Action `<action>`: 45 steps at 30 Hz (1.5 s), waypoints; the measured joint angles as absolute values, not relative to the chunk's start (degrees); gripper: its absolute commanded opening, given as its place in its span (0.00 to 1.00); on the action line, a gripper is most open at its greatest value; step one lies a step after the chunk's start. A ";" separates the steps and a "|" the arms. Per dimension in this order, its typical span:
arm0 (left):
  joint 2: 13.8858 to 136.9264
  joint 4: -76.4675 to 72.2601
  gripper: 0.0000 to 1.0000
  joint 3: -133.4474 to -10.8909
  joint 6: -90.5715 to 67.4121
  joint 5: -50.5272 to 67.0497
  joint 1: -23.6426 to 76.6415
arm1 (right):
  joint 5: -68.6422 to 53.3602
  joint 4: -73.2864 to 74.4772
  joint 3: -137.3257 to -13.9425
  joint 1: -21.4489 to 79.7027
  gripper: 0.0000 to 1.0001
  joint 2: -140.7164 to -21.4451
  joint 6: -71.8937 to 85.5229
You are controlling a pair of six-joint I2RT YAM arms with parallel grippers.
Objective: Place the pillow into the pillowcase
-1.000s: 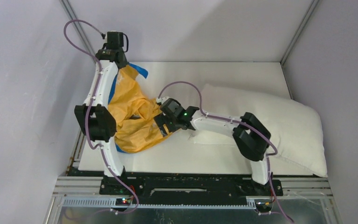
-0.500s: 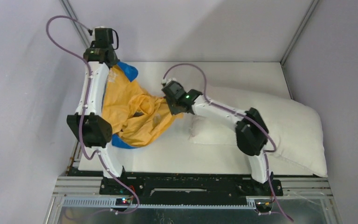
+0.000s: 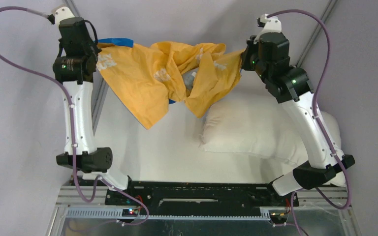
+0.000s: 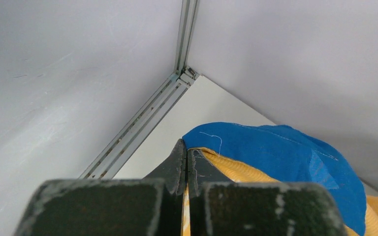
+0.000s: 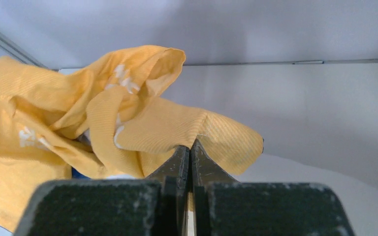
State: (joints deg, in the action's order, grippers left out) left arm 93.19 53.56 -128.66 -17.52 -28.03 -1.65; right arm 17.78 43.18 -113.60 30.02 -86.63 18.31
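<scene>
The pillowcase point(image 3: 152, 73), orange-yellow with white lettering and a blue edge, hangs stretched in the air between both raised arms. My left gripper point(image 3: 97, 49) is shut on its left corner; in the left wrist view the gripper point(image 4: 186, 147) pinches the orange hem beside the blue face point(image 4: 280, 162). My right gripper point(image 3: 242, 58) is shut on the right corner, and in the right wrist view that gripper point(image 5: 190, 147) holds a fold of the pillowcase point(image 5: 142, 123). The white pillow point(image 3: 246, 128) lies on the table below, at the right, partly under the right arm.
The white table point(image 3: 147, 152) is enclosed by grey walls with aluminium corner posts point(image 3: 325, 19). Purple cables point(image 3: 10, 54) loop off both arms. The black base rail point(image 3: 202, 194) runs along the near edge.
The right gripper closed on the pillowcase. Both arms then rose and spread apart, lifting the pillowcase off the table and stretching it out above the pillow.
</scene>
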 measured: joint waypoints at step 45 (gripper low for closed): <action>90.67 48.01 0.23 -122.45 -20.14 -25.28 0.67 | 4.71 36.73 -116.03 14.92 0.12 -82.83 8.80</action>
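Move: Between the two hands hangs the bunched pillowcase, its corners already pinched in shut fingers. Its middle lies about 32 cm to the left hand's right and some 32 cm to the right hand's left, level fore and aft with both and roughly 12 cm lower. The pillow lies on the table, its middle about 12 cm back from the right hand, 17 cm to its right and 35 cm below. Snapping the pillowcase out between them, both hands swing back about 25 cm and up some 20 cm, fingers tipping up around 40 degrees, the right also drifting right; then they whip fast forward and down, wrists tipping back down. The left returns near its starting place; the right ends about 7 cm higher and 8 cm farther right. Both keep their pinch. ##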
